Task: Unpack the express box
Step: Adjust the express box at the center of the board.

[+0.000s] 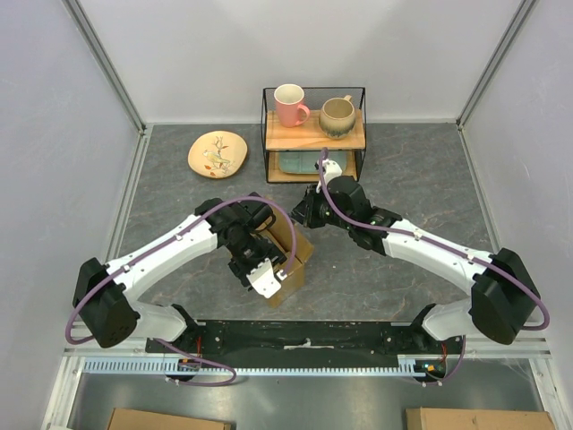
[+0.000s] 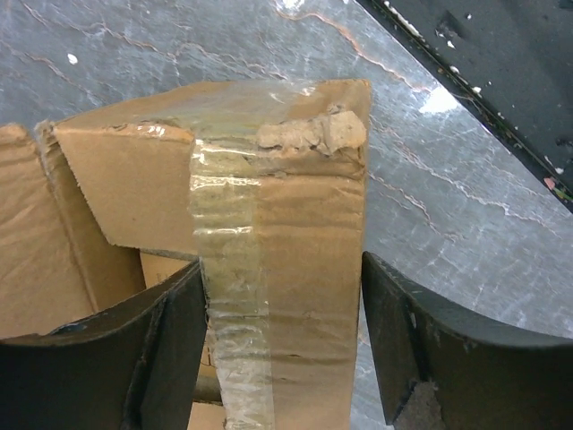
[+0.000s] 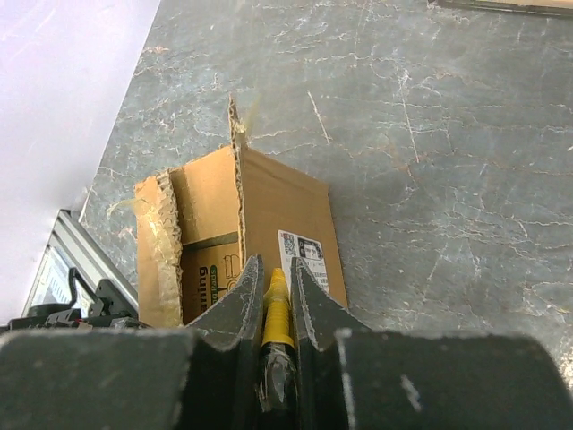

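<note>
The express box (image 1: 293, 255) stands in the middle of the table with its top flaps torn open. A taped flap (image 2: 295, 206) sticks up at the box's near end. My left gripper (image 1: 269, 279) spans this flap (image 2: 282, 260), and its black fingers (image 2: 394, 331) are closing on the flap's edges. My right gripper (image 1: 305, 210) hovers behind the box. It is shut (image 3: 276, 264) on a yellow-tipped tool (image 3: 277, 309) with a black handle. The box (image 3: 277, 202) carries a white label (image 3: 309, 255), and a printed carton (image 3: 210, 273) lies inside.
A wire shelf (image 1: 313, 134) at the back holds a pink mug (image 1: 290, 104), a beige mug (image 1: 337, 116) and a teal dish below. A patterned plate (image 1: 218, 152) lies to its left. Cardboard boxes (image 1: 152, 419) sit below the near edge, beyond the black base rail (image 1: 304, 339).
</note>
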Controlling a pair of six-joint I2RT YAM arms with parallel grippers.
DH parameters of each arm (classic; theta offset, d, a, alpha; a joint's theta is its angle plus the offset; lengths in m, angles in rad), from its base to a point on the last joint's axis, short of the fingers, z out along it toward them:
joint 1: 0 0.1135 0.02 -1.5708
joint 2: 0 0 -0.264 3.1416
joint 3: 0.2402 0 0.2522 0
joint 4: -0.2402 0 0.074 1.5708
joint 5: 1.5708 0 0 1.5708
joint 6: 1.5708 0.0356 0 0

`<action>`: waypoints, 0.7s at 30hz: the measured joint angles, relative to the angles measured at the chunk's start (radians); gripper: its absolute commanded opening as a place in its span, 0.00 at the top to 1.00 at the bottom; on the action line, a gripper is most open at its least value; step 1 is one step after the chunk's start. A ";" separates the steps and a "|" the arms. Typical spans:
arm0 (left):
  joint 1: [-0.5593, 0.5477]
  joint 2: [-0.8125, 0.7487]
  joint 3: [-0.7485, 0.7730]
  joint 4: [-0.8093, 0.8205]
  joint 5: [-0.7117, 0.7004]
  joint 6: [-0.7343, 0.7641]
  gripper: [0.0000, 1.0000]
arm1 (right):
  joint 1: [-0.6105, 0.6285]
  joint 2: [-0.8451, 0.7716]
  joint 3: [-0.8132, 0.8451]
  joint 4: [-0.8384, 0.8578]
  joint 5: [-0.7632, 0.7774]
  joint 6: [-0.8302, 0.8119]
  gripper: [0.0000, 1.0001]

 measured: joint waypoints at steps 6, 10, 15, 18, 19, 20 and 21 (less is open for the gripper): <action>-0.020 0.007 0.014 -0.045 -0.023 -0.005 0.28 | 0.024 0.032 0.027 0.012 -0.003 0.011 1.00; -0.033 0.005 0.017 -0.082 -0.024 -0.029 0.32 | 0.048 0.053 0.047 0.013 -0.005 0.011 1.00; -0.045 0.001 0.038 -0.137 -0.022 -0.086 0.53 | 0.067 0.056 0.061 0.010 -0.009 0.011 1.00; -0.055 -0.007 0.040 -0.171 -0.022 -0.124 0.63 | 0.080 0.056 0.066 0.006 0.004 0.006 1.00; -0.061 -0.010 0.040 -0.180 -0.022 -0.135 0.63 | 0.083 0.056 0.066 0.001 0.011 0.003 1.00; -0.066 -0.013 0.040 -0.185 -0.022 -0.145 0.62 | 0.085 0.055 0.068 -0.009 0.018 0.002 1.00; -0.069 -0.015 0.039 -0.185 -0.021 -0.153 0.62 | 0.086 0.053 0.073 -0.023 0.027 -0.004 1.00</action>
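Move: The left hand straddles the taped long side of the express box, whose middle lies about 4 cm to its right, 2 cm ahead and some 5 cm lower. From this hand the plate is roughly 28 cm ahead and 10 cm to the left, 10 cm below; the shelf is about 25 cm ahead and 15 cm to the right. From the right hand, the box's middle is about 10 cm back, 8 cm to the left and 10 cm below. Back towards the base by about 4 cm and some 2.5 cm to its left, the left hand draws the box's taped side along, its fingers closing from wide to about half open to pinch that side, while the wrist tilts some 10 degrees. The right hand, still gripping the yellow cutter, goes about 3 cm left and slightly back near the box's far end. ##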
